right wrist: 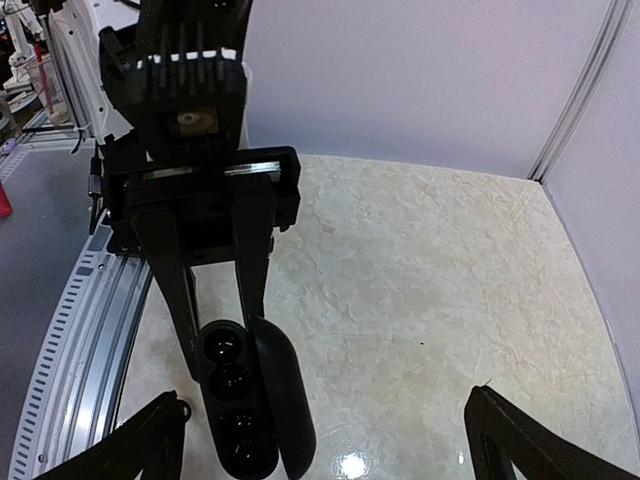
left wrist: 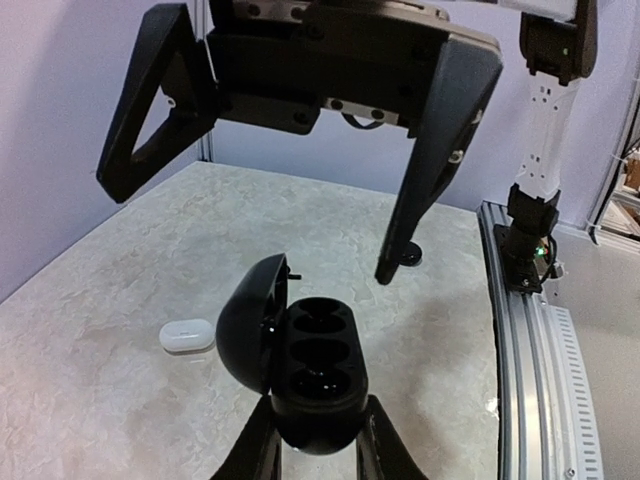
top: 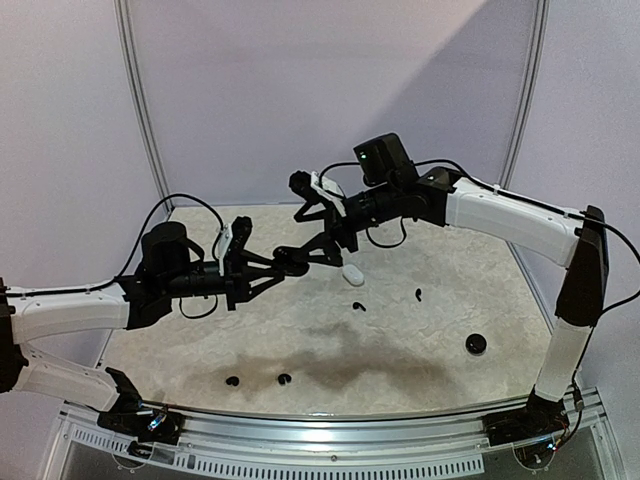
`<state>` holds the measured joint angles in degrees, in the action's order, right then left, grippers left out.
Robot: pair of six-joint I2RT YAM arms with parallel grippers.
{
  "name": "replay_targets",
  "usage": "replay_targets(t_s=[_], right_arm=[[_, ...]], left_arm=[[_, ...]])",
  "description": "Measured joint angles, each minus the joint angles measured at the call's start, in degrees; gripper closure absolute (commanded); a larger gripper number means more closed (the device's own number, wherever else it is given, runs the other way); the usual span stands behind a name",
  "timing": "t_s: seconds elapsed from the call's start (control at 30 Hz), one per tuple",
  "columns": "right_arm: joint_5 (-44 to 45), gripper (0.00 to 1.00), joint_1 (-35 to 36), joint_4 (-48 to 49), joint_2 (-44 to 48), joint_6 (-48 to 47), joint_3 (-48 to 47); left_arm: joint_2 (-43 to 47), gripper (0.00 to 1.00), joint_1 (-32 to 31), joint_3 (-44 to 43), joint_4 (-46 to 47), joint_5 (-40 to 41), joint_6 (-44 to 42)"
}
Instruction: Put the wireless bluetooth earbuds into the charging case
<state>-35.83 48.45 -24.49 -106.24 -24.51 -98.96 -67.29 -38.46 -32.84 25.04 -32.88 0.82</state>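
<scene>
My left gripper (left wrist: 315, 432) is shut on the base of the black charging case (left wrist: 320, 368), holding it above the table. Its lid (left wrist: 250, 322) hangs open to one side, and I cannot tell whether anything sits in its dark wells. In the top view the case (top: 296, 263) is at mid-table. My right gripper (top: 318, 222) hovers just above it, open and holding nothing. In the right wrist view the case (right wrist: 232, 400) lies below and between the wide fingers (right wrist: 145, 445). Black earbuds lie loose on the table (top: 359, 306), (top: 417, 294), (top: 233, 381).
A small white case (top: 353, 274) lies shut on the table beside the held case and shows again in the left wrist view (left wrist: 187, 335). A round black item (top: 476, 344) sits at the right. Another black bud (top: 284, 379) lies near the front rail (top: 330, 425).
</scene>
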Motion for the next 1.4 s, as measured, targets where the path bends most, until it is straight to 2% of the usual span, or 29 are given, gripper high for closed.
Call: replay_targets(t_s=[0.17, 0.27, 0.4, 0.5, 0.53, 0.6, 0.67, 0.77, 0.93, 1.07, 1.23, 1.4], right_arm=[[-0.74, 0.01, -0.37, 2.67, 0.02, 0.13, 0.13], [1.57, 0.01, -0.90, 9.90, 1.44, 2.60, 3.82], [4.72, 0.01, -2.40, 21.35, 5.64, 7.82, 13.20], [3.89, 0.23, -3.10, 24.50, 6.08, 9.70, 14.19], [3.45, 0.28, -3.13, 24.46, 5.97, 9.73, 13.88], [2.54, 0.29, -2.84, 23.08, 4.87, 10.49, 11.74], [3.02, 0.25, -1.77, 21.05, 3.02, 9.86, 9.22], [6.75, 0.20, 2.14, 15.63, -0.94, 6.38, 6.60], [10.71, 0.19, 10.99, 4.15, -9.40, -2.49, 4.63], [11.61, 0.25, 15.87, -5.79, -16.00, -8.59, 1.62], [13.77, 0.29, 17.94, -13.84, -22.18, -14.01, -3.52], [16.26, 0.42, 18.27, -18.78, -25.55, -18.69, -4.83]], left_arm=[[0.98, 1.00, 1.33, 0.04, 0.00, 1.16, 2.84], [2.14, 1.00, 2.67, 0.61, -0.02, 2.03, 4.26], [5.03, 1.00, 5.01, 2.54, -0.39, 3.04, 5.40], [8.35, 1.00, 7.06, 4.28, -1.16, 3.85, 5.99], [9.84, 1.00, 7.78, 4.94, -1.64, 4.11, 6.19], [13.25, 1.00, 9.09, 6.49, -2.43, 4.70, 6.45], [16.46, 1.00, 10.12, 8.09, -3.21, 5.14, 6.60], [22.43, 1.00, 11.82, 11.32, -4.28, 5.51, 6.75], [31.23, 1.00, 14.53, 16.35, -6.32, 5.62, 6.71], [34.47, 1.00, 16.72, 17.84, -6.73, 5.25, 6.47], [36.24, 1.00, 18.14, 18.34, -6.64, 4.66, 6.23], [36.65, 1.00, 18.25, 18.91, -6.62, 3.76, 5.75]])
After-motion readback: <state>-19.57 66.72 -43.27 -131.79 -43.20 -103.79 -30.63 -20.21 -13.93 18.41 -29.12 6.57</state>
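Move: The black earbud to fetch lies on the table about 27 cm below the right gripper, some 13 cm back and 6 cm to its left. Its mate lies about 11 cm farther left, level with it. The open black case held by the left gripper is about 4 cm left of, 3 cm back from and 4 cm below the right hand. From the left gripper that earbud is roughly 9 cm back, 1 cm right and 22 cm down. Lift the right gripper a few centimetres up and forward clear of the open case, then sweep it down about 26 cm and back towards the nearer black earbud, drifting left, tipping the fingers steeply down and partly closing them. Meanwhile carry the still-gripped case about 13 cm left with the left gripper, turning it some 20 degrees counter-clockwise. ##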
